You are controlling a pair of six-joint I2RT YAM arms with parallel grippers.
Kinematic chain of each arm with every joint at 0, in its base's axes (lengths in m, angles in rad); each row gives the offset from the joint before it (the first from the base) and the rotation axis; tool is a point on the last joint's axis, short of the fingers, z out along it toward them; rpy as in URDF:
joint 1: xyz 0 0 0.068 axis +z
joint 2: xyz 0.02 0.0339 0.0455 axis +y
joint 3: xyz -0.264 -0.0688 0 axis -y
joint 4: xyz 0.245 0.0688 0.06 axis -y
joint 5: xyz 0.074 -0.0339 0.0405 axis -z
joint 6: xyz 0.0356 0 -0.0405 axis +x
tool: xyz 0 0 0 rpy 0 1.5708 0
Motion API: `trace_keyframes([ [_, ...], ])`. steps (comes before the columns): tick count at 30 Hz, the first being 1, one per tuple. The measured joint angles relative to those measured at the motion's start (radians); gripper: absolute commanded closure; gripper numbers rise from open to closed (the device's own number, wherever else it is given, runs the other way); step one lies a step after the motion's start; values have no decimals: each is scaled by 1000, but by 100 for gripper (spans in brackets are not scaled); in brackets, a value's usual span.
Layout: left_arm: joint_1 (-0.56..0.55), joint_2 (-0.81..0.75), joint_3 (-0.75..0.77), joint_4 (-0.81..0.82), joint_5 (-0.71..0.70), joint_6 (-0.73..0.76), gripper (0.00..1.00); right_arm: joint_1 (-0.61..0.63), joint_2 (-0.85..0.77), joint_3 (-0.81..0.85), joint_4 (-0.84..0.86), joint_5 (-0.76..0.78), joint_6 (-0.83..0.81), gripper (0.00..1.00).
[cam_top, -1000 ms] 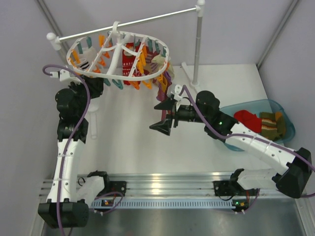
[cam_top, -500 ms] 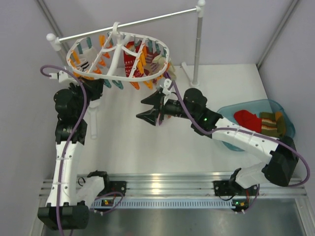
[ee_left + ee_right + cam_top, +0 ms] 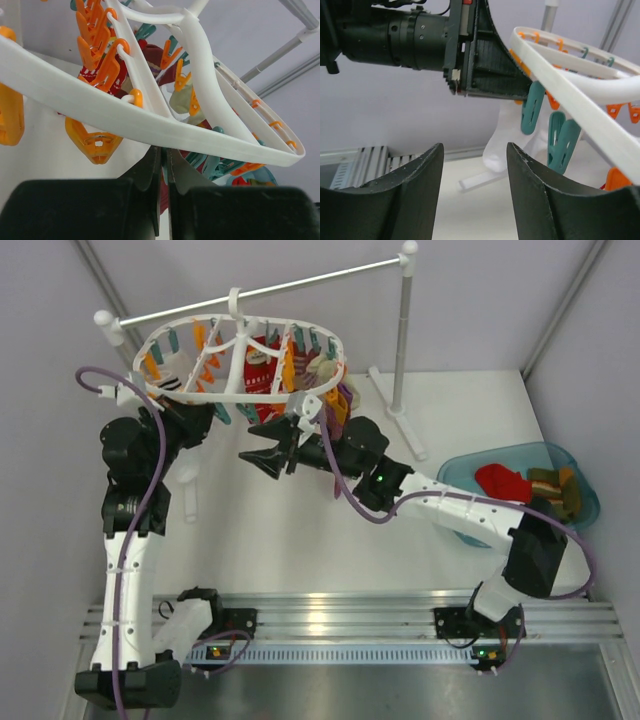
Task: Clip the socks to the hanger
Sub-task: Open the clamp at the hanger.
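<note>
The hanger (image 3: 300, 395), a white oval rack with orange and teal clips, hangs from the rod at the back left. My left gripper (image 3: 208, 412) is at its near-left rim, shut on a teal clip; the left wrist view shows my left gripper (image 3: 164, 160) pressed up under the rim of the hanger (image 3: 100, 105) with a teal sliver between the jaws. My right gripper (image 3: 255, 464) is open and empty below the near rim. Through my right gripper (image 3: 475, 155) I see the hanger (image 3: 570, 100) and the left gripper (image 3: 490, 70). Zigzag socks (image 3: 552, 490) lie in the bin.
A blue bin (image 3: 520, 448) at the right also holds a red sock (image 3: 500, 480). The white stand's pole (image 3: 402, 330) rises behind the hanger, its foot on the table. Red, white and striped socks hang from clips; a white sock (image 3: 502, 142) dangles beside teal clips (image 3: 562, 140).
My right arm has reached leftward under the hanger, its jaws narrowing. The left gripper has shut at the rim, and the hanger has swung slightly left.
</note>
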Motion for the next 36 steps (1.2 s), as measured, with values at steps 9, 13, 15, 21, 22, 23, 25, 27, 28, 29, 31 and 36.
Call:
trace_keyframes([
  [9,0,0,14,-30,72,-3,100,3,116,71,50,87,-70,50],
  [13,0,0,19,-33,97,-3,100,3,151,97,49,119,-86,50],
  [15,0,0,20,-34,106,-1,100,3,162,108,50,130,-87,50],
  [21,0,0,20,-35,127,0,100,3,174,133,57,154,-87,55],
  [22,0,0,20,-35,129,0,100,3,177,137,58,157,-87,60],
  [23,1,0,20,-35,134,0,100,3,179,142,58,158,-88,61],
  [25,1,0,20,-35,143,0,100,3,184,147,58,159,-87,62],
  [27,1,0,20,-35,150,0,100,3,194,161,56,160,-87,60],
  [28,1,0,20,-35,154,0,100,3,200,169,51,160,-89,62],
  [29,1,0,20,-35,160,0,100,3,204,176,47,161,-90,66],
  [31,1,-1,20,-35,168,0,100,3,214,188,46,161,-95,78],
  [36,3,-12,19,-37,161,1,72,3,220,190,48,177,-80,100],
])
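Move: The teal clamp at the hanger's front rim lies about 8 cm ahead of the right fingers and 7 cm to their left, nearly at their height, perhaps 1 cm lower. The left fingertips already pinch its upper part; its middle is about 1 cm ahead, 1 cm right and 2 cm below them. Along the rim, from the right hand, a second teal clamp sits roughly 8 cm straight ahead and 2 cm lower, an orange one 9 cm ahead and 9 cm right. Send the half-open right gripper about 6 cm forward and 4 cm left to the teal clamp, turning some 10 degrees clockwise, then shut its fingers on the lower part, just under the left fingertips. Meanwhile keep the left pinch on the clamp's top and draw it about 3 cm right and slightly back towards the right hand, swinging the left wrist clockwise. ##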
